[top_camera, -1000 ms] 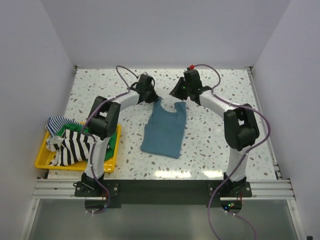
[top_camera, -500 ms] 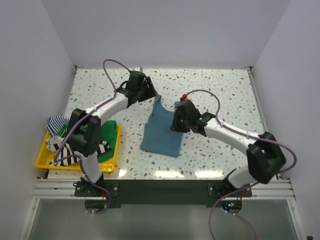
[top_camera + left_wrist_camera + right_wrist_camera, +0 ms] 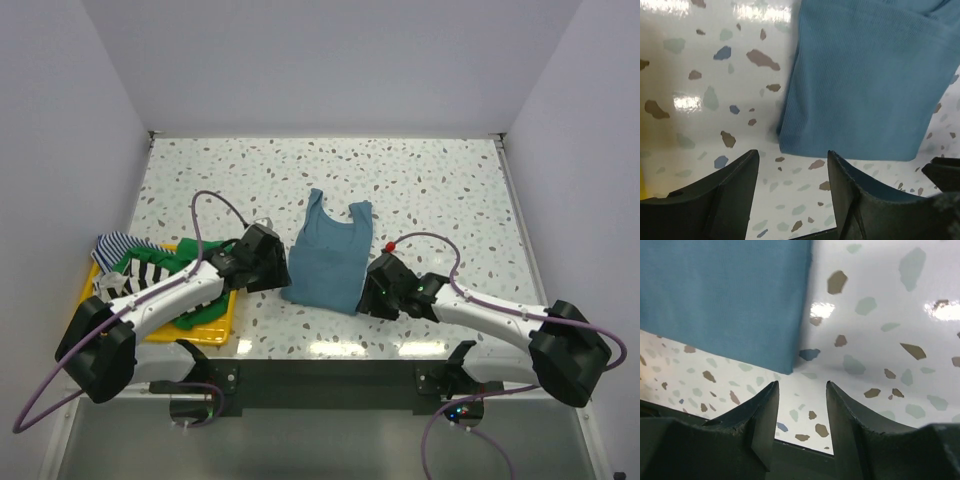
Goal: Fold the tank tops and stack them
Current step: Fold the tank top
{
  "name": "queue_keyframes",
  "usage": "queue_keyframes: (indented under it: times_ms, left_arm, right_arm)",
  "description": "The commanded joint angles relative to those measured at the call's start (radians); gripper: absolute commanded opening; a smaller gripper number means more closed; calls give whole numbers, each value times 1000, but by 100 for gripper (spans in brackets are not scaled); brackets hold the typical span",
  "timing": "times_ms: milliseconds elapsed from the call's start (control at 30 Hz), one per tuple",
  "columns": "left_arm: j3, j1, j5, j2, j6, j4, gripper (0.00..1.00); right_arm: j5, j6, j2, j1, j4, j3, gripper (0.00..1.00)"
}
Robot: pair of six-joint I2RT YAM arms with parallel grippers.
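Observation:
A teal-blue tank top (image 3: 325,255) lies flat on the speckled table, straps toward the far side. My left gripper (image 3: 277,272) sits low at its near left corner. In the left wrist view the left gripper (image 3: 792,159) is open, with only bare table between the fingers and the teal hem (image 3: 860,85) just ahead. My right gripper (image 3: 372,297) is at the near right corner. The right wrist view shows that gripper (image 3: 802,386) open and empty, the teal corner (image 3: 725,295) just beyond its left finger. Other tank tops, black-and-white striped (image 3: 150,275), green (image 3: 178,262) and thin blue-striped (image 3: 115,244), lie heaped in a tray.
The yellow tray (image 3: 205,331) sits at the near left, under the left arm. The table's near edge and a metal rail (image 3: 320,375) lie right behind both grippers. White walls close in the table on three sides.
Both arms have swung back from the tank top's straps at the far side to its near corners. Both grippers have opened and let go of the cloth.

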Motion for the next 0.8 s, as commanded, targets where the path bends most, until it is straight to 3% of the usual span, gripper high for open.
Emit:
queue_keyframes:
  times_ms: [0, 400, 767]
  left_arm:
    - [-49, -15, 28, -67, -48, -30, 62]
    - [-190, -32, 94, -54, -66, 174, 61]
    - [-198, -20, 4, 1, -116, 197, 61]
  right_arm:
    - [15, 124, -28, 3, 73, -57, 47]
    - [38, 228, -3, 13, 202, -137, 47]
    - [53, 302, 44, 42, 276, -186, 43]
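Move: The hem's left corner lies about 2 cm back, 1 cm right of and 5 cm below my left hand. The hem's right corner is about 2 cm left of my right hand, level with it fore and aft, 3 cm below. From my left hand, the yellow bin sits some 30 cm left and 1 cm back. The right shoulder strap ends about 31 cm ahead and 3 cm left of my right hand. I bring both open hands down onto the hem's two corners. My left hand sweeps back and down, about 5 cm each way, then creeps 2 cm forward again, staying low. My right hand sinks about 2 cm, then edges left, turning some 10 degrees clockwise and lifting its left side as much. Neither hand grips yet; each corner ends up between the open fingertips. ##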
